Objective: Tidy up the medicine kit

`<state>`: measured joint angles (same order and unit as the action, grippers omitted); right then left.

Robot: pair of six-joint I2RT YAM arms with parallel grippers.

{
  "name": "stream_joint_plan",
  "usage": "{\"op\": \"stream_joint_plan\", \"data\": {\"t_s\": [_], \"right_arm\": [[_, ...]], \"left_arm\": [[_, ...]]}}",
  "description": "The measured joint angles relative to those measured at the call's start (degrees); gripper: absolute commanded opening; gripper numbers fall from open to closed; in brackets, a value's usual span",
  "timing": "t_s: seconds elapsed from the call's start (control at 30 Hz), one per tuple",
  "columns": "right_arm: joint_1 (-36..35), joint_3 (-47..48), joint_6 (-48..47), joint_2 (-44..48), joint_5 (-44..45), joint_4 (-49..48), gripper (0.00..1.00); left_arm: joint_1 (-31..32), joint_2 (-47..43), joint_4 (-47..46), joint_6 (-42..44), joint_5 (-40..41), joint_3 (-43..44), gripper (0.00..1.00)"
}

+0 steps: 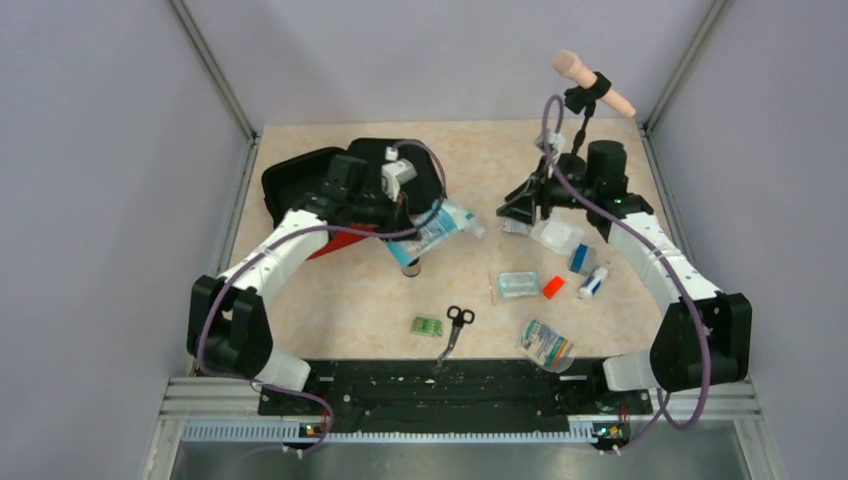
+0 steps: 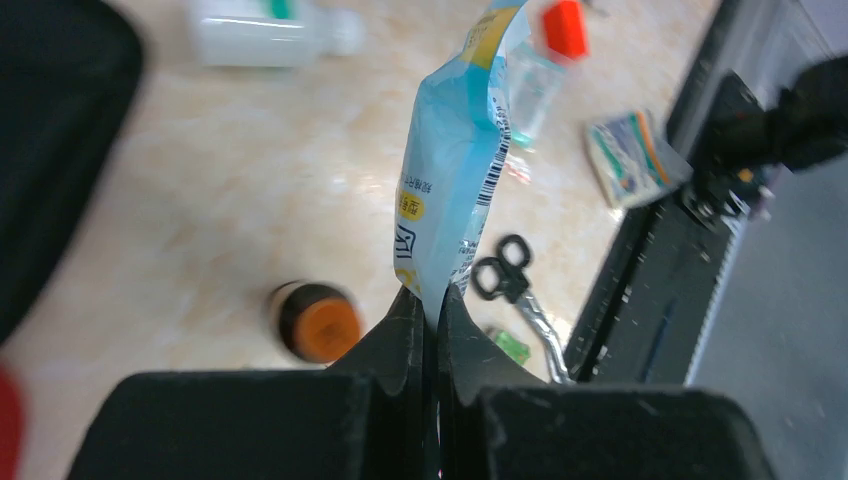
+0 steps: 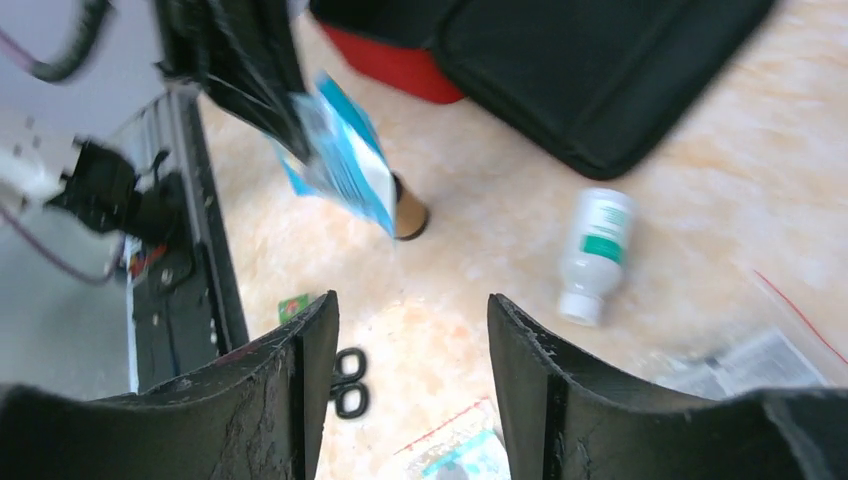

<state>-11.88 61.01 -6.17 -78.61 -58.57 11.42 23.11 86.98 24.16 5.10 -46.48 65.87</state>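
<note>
The medicine kit (image 1: pixel 300 180) lies open at the back left, black lining up, with its red shell (image 3: pixel 400 66) showing at the near edge. My left gripper (image 2: pixel 428 300) is shut on the top edge of a light blue packet (image 2: pixel 450 170) and holds it above the table, just right of the kit. The same packet (image 1: pixel 442 224) hangs over a brown bottle with an orange cap (image 2: pixel 318 322). My right gripper (image 3: pixel 410 310) stands open with nothing between its fingers, above the table to the right of the packet (image 3: pixel 345 165).
A white bottle with a green label (image 3: pixel 595 250) lies on its side near the right gripper. On the table are scissors (image 1: pixel 457 325), a green packet (image 1: pixel 427 326), a small red block (image 1: pixel 553 287), clear bags (image 1: pixel 518 285), a small white bottle (image 1: pixel 593 282) and a printed packet (image 1: pixel 546 345).
</note>
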Motion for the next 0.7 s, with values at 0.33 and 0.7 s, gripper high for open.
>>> {"op": "stream_joint_plan", "data": {"t_s": [0.33,0.7], "right_arm": [[6.0,-5.9,12.3,1.6,-0.8,-3.8,0.57],[6.0,-8.7,13.8,5.4,-1.5,-6.8,0.58]], "left_arm": [[-11.0,-11.8,10.5,14.7,23.0,9.9,0.0],[-16.5,0.4,10.2,44.1,48.7,7.6,0.0]]}}
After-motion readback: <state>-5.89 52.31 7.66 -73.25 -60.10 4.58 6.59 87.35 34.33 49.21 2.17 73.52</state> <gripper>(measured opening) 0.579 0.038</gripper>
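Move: The left hand holds the blue bag; the medicine kit's open red box lies some 23 cm to its left, 11 cm ahead and about 13 cm below. The black lid is about 18 cm ahead and 3 cm left, and the brown bottle roughly 4 cm back, 0 cm sideways, both some 14 cm lower. From the right hand the red box is about 46 cm left, 9 cm ahead and 20 cm below. Still pinching the blue bag, the left hand arcs about 25 cm left and forward over the kit, fingers swinging down. ##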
